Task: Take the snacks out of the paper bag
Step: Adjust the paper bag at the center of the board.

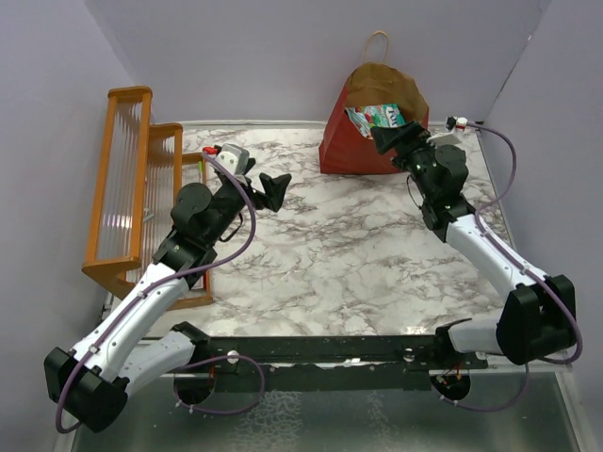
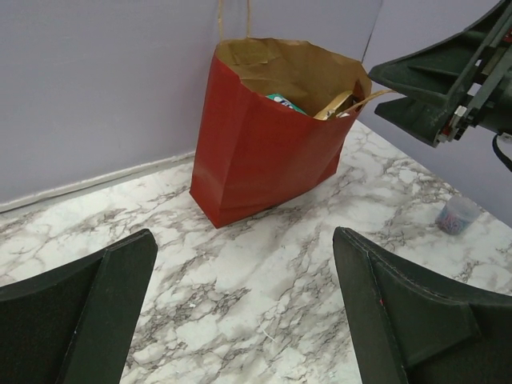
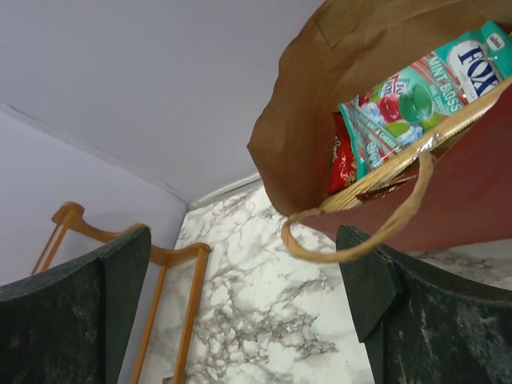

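Observation:
The paper bag [image 1: 353,141] stands upright at the back of the table, dark red outside [image 2: 264,152] and brown inside [image 3: 352,88], its mouth open. A teal-white snack pouch [image 1: 377,117] lies inside it [image 3: 416,100], with a red packet [image 3: 342,164] beside it. A twisted tan handle [image 3: 376,232] droops over the bag's near rim. My right gripper [image 1: 388,138] is open at the bag's right rim, holding nothing. My left gripper [image 1: 276,188] hangs open over the marble, well left of the bag and empty.
An orange wooden rack [image 1: 132,188] stands along the left edge of the table [image 1: 330,254]. A small bluish round object [image 2: 458,214] lies on the marble right of the bag. Lilac walls close in the back and sides.

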Controlling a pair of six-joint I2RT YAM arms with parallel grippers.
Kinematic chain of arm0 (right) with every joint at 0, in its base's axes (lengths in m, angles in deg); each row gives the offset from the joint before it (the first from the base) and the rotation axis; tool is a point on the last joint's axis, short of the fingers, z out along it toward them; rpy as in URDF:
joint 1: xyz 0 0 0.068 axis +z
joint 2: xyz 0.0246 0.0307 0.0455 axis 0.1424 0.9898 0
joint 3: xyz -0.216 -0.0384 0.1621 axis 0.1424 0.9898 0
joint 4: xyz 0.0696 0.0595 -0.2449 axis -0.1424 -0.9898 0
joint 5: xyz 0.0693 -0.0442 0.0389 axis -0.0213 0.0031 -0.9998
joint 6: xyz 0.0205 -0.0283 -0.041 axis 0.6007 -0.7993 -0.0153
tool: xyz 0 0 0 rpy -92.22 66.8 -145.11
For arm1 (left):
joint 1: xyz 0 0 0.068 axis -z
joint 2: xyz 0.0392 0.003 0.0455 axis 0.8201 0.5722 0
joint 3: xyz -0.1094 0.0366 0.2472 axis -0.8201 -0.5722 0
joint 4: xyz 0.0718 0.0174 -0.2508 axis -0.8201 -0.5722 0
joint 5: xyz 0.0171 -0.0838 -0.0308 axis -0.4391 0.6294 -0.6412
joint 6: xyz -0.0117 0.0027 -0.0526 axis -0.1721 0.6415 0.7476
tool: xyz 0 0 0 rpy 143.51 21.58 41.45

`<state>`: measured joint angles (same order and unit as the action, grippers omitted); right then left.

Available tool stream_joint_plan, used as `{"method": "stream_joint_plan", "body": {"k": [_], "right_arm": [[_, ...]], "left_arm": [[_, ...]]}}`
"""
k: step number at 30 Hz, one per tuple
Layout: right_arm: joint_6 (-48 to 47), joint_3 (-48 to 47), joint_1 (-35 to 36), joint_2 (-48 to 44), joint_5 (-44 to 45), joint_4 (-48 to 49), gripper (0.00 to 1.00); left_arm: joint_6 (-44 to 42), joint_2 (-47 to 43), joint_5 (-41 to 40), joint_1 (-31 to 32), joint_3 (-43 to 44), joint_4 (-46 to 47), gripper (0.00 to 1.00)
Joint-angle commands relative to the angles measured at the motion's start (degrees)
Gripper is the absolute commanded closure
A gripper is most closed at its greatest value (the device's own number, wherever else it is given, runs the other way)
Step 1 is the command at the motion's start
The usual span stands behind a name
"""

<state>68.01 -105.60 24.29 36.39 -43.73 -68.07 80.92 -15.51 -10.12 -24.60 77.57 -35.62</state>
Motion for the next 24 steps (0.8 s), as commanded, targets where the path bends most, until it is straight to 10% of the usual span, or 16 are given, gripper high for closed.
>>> {"method": "stream_joint_plan", "body": {"k": [1, 14, 24], "right_arm": [[-0.9, -4.1, -0.3, 3.9, 6.9, 3.6, 0.01], [1.5, -9.4, -0.3, 11.0, 9.3, 3.3, 0.27], [2.3, -9.7, -0.3, 13.4, 7.9, 5.3, 0.71]], "left_arm": [[-0.7, -0.9, -1.3, 0.4, -0.1, 1.3, 0.05], [-0.8, -0.4, -1.7, 0.4, -0.1, 1.2, 0.06], [-1.3, 0.3, -2.4, 0.3, -0.1, 1.0, 0.06]]}}
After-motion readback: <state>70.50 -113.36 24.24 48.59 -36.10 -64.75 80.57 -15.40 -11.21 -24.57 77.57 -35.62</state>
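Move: The near handle of the paper bag, a twisted loop, sticks out from the rim some 3 cm ahead of the open right fingers and 3 cm to their right, level with them. The mint candy packet lies about 9 cm ahead and 4 cm lower; the bag's middle is roughly 10 cm ahead, 3 cm left and 12 cm below. From the left hand the handle lies about 10 cm ahead, 33 cm right and 5 cm lower. The right hand reaches about 6 cm forward to the bag's near handle, its fingers closing just over halfway. ##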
